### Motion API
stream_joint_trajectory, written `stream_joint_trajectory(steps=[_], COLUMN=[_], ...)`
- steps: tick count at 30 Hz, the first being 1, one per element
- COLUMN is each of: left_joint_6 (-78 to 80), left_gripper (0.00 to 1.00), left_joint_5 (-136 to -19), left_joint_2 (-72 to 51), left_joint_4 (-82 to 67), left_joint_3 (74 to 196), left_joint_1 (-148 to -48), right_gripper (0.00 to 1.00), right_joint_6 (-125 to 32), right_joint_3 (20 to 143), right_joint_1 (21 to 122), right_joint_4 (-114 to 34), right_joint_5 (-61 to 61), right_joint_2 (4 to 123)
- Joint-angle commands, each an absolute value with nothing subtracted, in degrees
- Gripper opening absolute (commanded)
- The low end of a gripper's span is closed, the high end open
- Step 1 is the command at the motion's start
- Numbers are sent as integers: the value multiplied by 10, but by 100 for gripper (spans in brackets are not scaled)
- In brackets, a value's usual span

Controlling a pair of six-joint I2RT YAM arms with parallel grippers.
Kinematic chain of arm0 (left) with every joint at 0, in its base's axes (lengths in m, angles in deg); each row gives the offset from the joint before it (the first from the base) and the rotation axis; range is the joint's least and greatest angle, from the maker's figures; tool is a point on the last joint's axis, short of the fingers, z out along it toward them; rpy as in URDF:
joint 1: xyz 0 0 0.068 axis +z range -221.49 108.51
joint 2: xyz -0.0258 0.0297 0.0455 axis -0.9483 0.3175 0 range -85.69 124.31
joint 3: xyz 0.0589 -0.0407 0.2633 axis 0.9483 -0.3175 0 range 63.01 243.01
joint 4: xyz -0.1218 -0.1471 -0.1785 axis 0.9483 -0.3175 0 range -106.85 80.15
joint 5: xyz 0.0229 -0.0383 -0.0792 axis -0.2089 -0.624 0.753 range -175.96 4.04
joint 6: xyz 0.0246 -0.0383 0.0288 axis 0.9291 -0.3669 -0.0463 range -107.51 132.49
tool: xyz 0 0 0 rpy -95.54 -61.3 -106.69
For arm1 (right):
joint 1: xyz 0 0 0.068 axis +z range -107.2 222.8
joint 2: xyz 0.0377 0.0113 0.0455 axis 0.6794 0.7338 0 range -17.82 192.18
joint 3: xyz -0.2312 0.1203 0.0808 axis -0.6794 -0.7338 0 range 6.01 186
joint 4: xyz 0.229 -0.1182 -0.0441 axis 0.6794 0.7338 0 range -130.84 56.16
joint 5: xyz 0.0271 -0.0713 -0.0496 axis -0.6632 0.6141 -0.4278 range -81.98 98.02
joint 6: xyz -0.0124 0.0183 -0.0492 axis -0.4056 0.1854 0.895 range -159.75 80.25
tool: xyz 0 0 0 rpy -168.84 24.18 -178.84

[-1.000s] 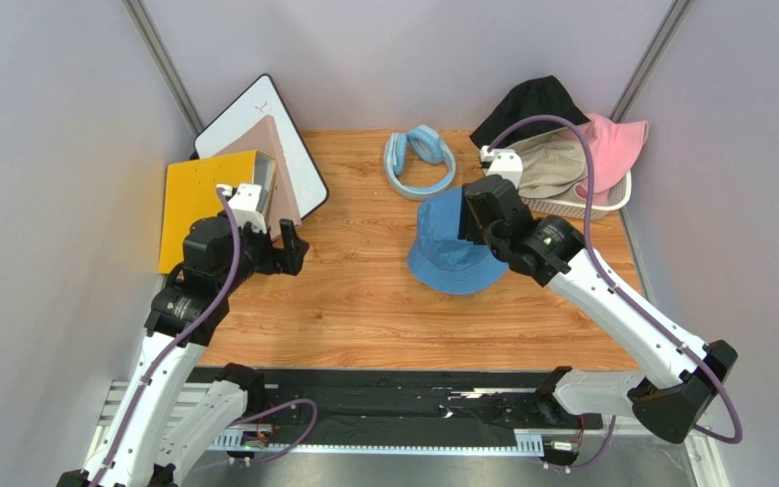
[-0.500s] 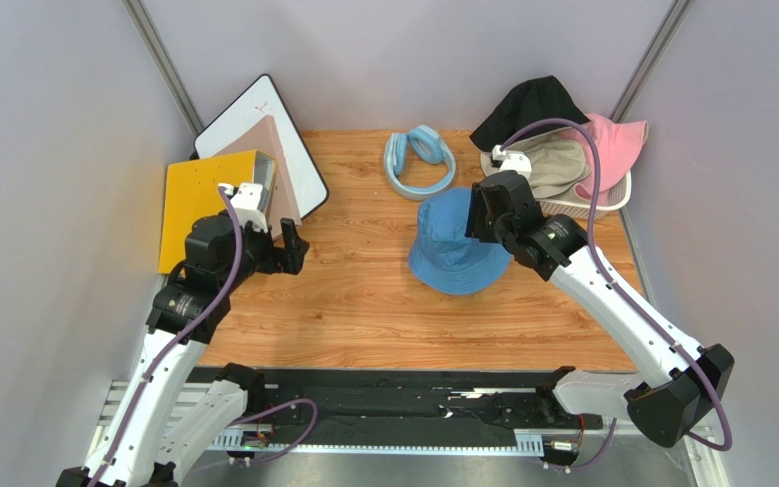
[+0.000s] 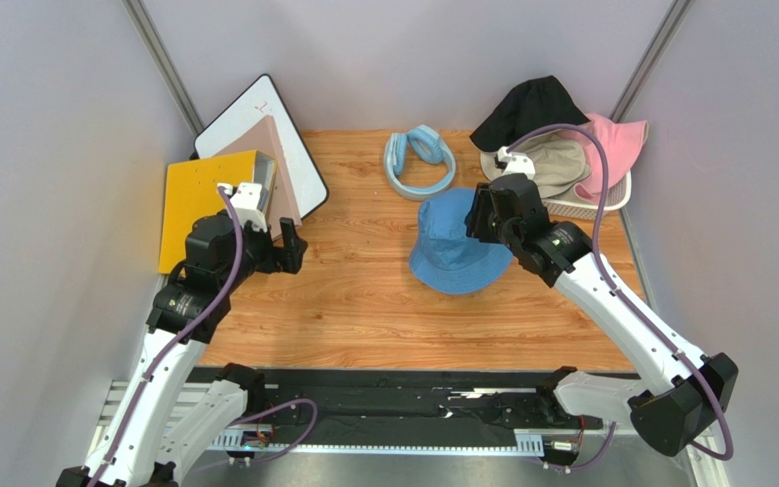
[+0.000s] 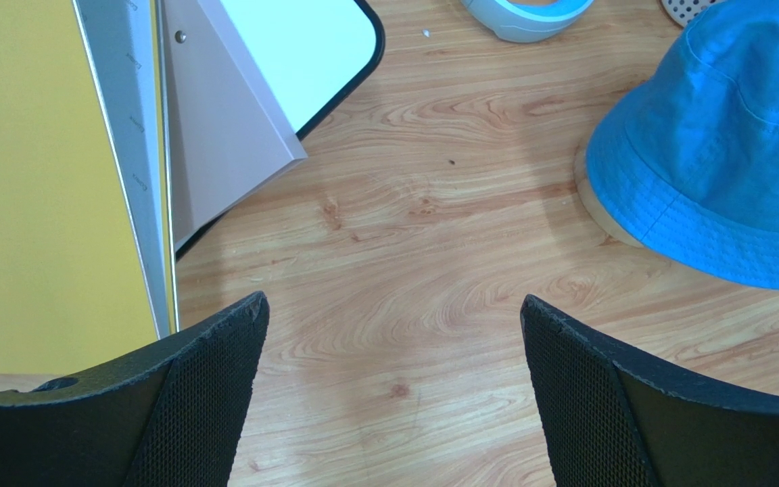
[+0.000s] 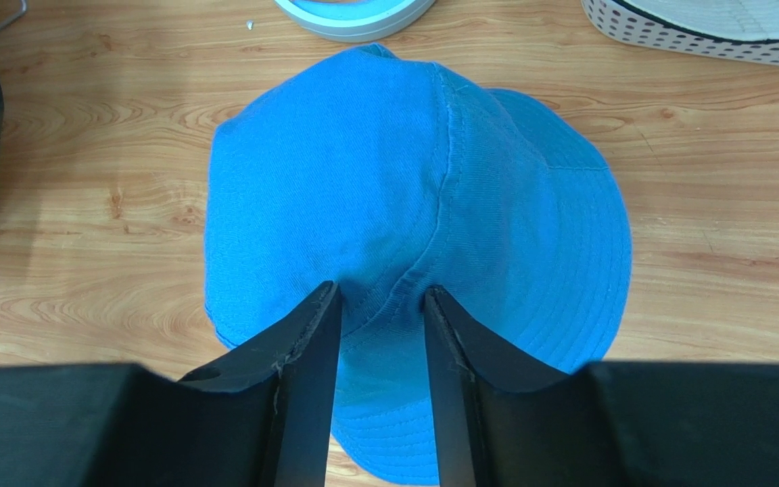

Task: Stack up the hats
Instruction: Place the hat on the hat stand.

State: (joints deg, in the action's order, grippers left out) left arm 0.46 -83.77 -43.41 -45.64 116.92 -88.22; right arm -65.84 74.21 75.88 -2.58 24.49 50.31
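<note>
A blue hat (image 3: 452,252) lies crown-up mid-table, also seen at the right of the left wrist view (image 4: 719,162). My right gripper (image 3: 483,215) is pressed down on the blue hat (image 5: 414,172). In its wrist view the right gripper (image 5: 380,294) has its jaws a narrow gap apart, astride a raised ridge of fabric at the crown seam. Black (image 3: 528,106), beige (image 3: 554,162) and pink (image 3: 613,142) hats are piled in a white basket (image 3: 595,210) at the back right. My left gripper (image 3: 290,250) hovers wide open over bare wood (image 4: 394,309), left of the blue hat.
A light blue padded ring (image 3: 419,160) lies behind the blue hat. At the back left stand a yellow board (image 3: 195,198), a whiteboard (image 3: 262,117) and a tan wedge (image 3: 274,152). Grey walls close in both sides.
The right gripper's jaws have narrowed around the hat's fabric, and its wrist has shifted slightly toward the back right. The left arm and the hats have stayed put.
</note>
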Motion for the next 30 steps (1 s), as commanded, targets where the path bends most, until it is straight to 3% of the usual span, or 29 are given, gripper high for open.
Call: stream_joint_trajectory(steps=[1,8,13,30], left_joint_6=[16,16,16,15], left_gripper=[98,98,97,98], left_joint_5=[-840,-842,-842,-840], left_joint_2=[-436,-439,-439,-440], left_joint_4=[-456,-456,-456,-455], left_joint_3=[1172,1172,1171,1172], left_joint_1=[-883,-883,-883,-883], right_gripper=[37,16,7,3], right_joint_6=[-669,-678,-686,-707], right_joint_3=[705,682,674,645], right_joint_1=[755,753,753,753], right_joint_4=[-15,-5,15,60], right_joint_5=[221,229,243,253], right_joint_2=[501,498,497,446])
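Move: The blue hat already sits loosely over the ball of the hat stand; its middle is about 3 cm left of the right hand, level with it fore and aft, and some 4 cm below, with the half-open fingertips at the crown's near right flank. The stand's middle is roughly 2 cm ahead, 3 cm left and 12 cm down. The headset lies about 22 cm ahead and 8 cm left, the hat basket 20 cm ahead and 20 cm right, both far below. From the left hand the hat is some 30 cm right and 4 cm ahead, slightly lower. The right hand stays nearly in place while its half-open fingers shut fully, pinching a fold of the blue hat beside the seam on its near right side. Keeping that pinch, it then tugs the cloth down about 5 cm and back about 4 cm, with some 3 cm to the right, speeding up as it goes and tipping the fingers slightly more downward, to draw the hat down over the stand's ball. ##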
